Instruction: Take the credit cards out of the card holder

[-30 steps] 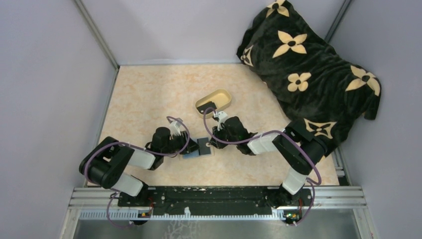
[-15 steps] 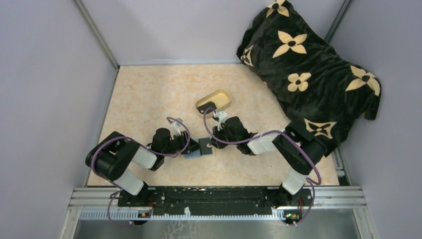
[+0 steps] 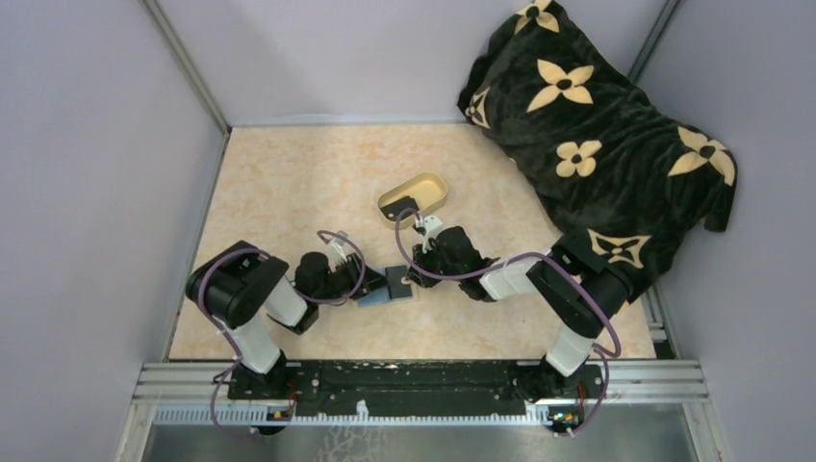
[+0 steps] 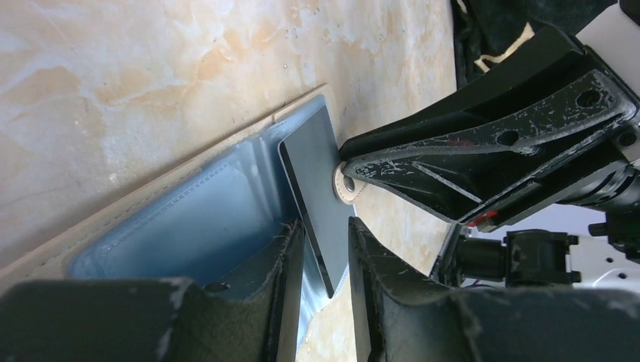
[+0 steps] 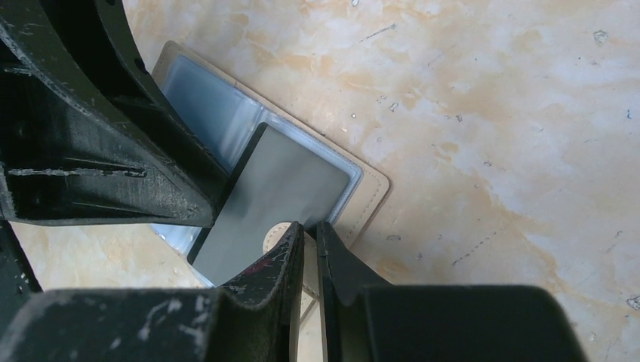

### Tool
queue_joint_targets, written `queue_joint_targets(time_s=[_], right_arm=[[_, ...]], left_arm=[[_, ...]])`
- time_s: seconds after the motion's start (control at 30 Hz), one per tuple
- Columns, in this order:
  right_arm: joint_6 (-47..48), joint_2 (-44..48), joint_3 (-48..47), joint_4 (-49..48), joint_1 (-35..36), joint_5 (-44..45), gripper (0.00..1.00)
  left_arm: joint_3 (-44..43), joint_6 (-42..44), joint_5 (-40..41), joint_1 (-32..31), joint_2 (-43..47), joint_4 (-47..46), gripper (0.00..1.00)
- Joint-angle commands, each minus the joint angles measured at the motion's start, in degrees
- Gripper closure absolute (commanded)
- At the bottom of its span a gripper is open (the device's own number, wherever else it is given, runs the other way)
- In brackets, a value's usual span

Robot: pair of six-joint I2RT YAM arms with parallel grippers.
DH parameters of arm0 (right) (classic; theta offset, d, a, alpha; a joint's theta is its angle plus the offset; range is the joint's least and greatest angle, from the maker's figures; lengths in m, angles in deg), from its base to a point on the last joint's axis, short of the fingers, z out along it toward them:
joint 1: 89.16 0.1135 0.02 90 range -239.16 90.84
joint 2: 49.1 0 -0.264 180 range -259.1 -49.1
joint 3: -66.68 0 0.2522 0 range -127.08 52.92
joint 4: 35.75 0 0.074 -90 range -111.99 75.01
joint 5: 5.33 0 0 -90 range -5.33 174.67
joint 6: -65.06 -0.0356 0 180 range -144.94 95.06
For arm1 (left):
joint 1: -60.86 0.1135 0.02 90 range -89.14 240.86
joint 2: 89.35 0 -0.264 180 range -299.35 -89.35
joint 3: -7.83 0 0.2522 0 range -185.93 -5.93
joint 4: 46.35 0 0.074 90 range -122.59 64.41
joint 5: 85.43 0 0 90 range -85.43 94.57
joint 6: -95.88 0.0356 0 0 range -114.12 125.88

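The card holder (image 3: 377, 293) lies open on the table between both grippers, blue-grey faces (image 4: 196, 219) up. A black credit card (image 4: 317, 181) sticks up out of its right pocket, also visible in the right wrist view (image 5: 279, 196). My left gripper (image 4: 326, 234) straddles that card's near corner, jaws narrow, with a gap still showing beside the card. My right gripper (image 5: 311, 230) is shut on the holder's tan closing tab (image 5: 281, 232), pinning it to the table. Another black card (image 3: 404, 205) lies in the oval dish (image 3: 423, 183).
The cream-yellow dish stands just behind the right gripper. A black blanket with cream flowers (image 3: 597, 135) is heaped over the back right corner. Grey walls close in the left and far sides.
My left arm's elbow has swung right and closer to the holder, and the left jaws have narrowed around the card. The right arm and the holder have stayed put.
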Motion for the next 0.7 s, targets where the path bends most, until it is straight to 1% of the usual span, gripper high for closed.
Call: queue_joint_targets(time_s=[0.0,0.1,0.2,0.27,0.33,0.37,0.67], right_arm=[[-0.98,0.21,1.15,-0.54,0.49,-1.95,0.88],[-1.15,0.12,1.40,-0.87,0.47,-1.92,0.88],[-1.25,0.09,1.56,-0.93,0.47,-1.91,0.88],[-1.25,0.03,1.67,-1.02,0.49,-1.97,0.88],[-1.34,-0.04,1.69,-1.04,0.47,-1.89,0.88],[-1.40,-0.14,1.69,-1.09,0.47,-1.78,0.88],[-1.93,-1.16,1.47,-1.87,0.32,-1.12,0.88]], left_arm=[[0.34,-5.15,0.02,-0.37,-2.60,-6.66,0.67],[0.33,-7.05,-0.53,-0.40,-5.76,-11.18,0.72],[0.43,-8.11,-0.97,-0.39,-7.97,-13.69,0.84],[0.75,-8.84,-1.21,-0.37,-8.95,-15.16,0.94],[1.21,-9.18,-1.12,-0.36,-9.09,-16.42,0.99],[1.48,-9.20,-0.99,-0.39,-8.80,-16.54,1.00],[3.52,-6.60,-2.11,1.91,-3.37,-12.82,1.00]])
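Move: The gray card lies in the clear sleeve of the card holder, its middle about 3 cm to the left hand's right, 1 cm ahead and 1 cm below; its left edge is already between that hand's open fingertips. The holder's tan tab is some 5 cm to the right of the left hand, and the cream tray about 18 cm ahead and 6 cm right. From the right hand, at the tab, the card's middle is about 3 cm left, 1 cm below. Down by a little under 1 cm goes the left hand while its fingers shut on the gray card's left edge; then, pinching the edge, it draws up and to the left, away from the tab, about 1 cm each way, the wrist having turned some 5–10 degrees. The right hand stays at the holder's right end, still holding the tan tab between its nearly closed fingers. ##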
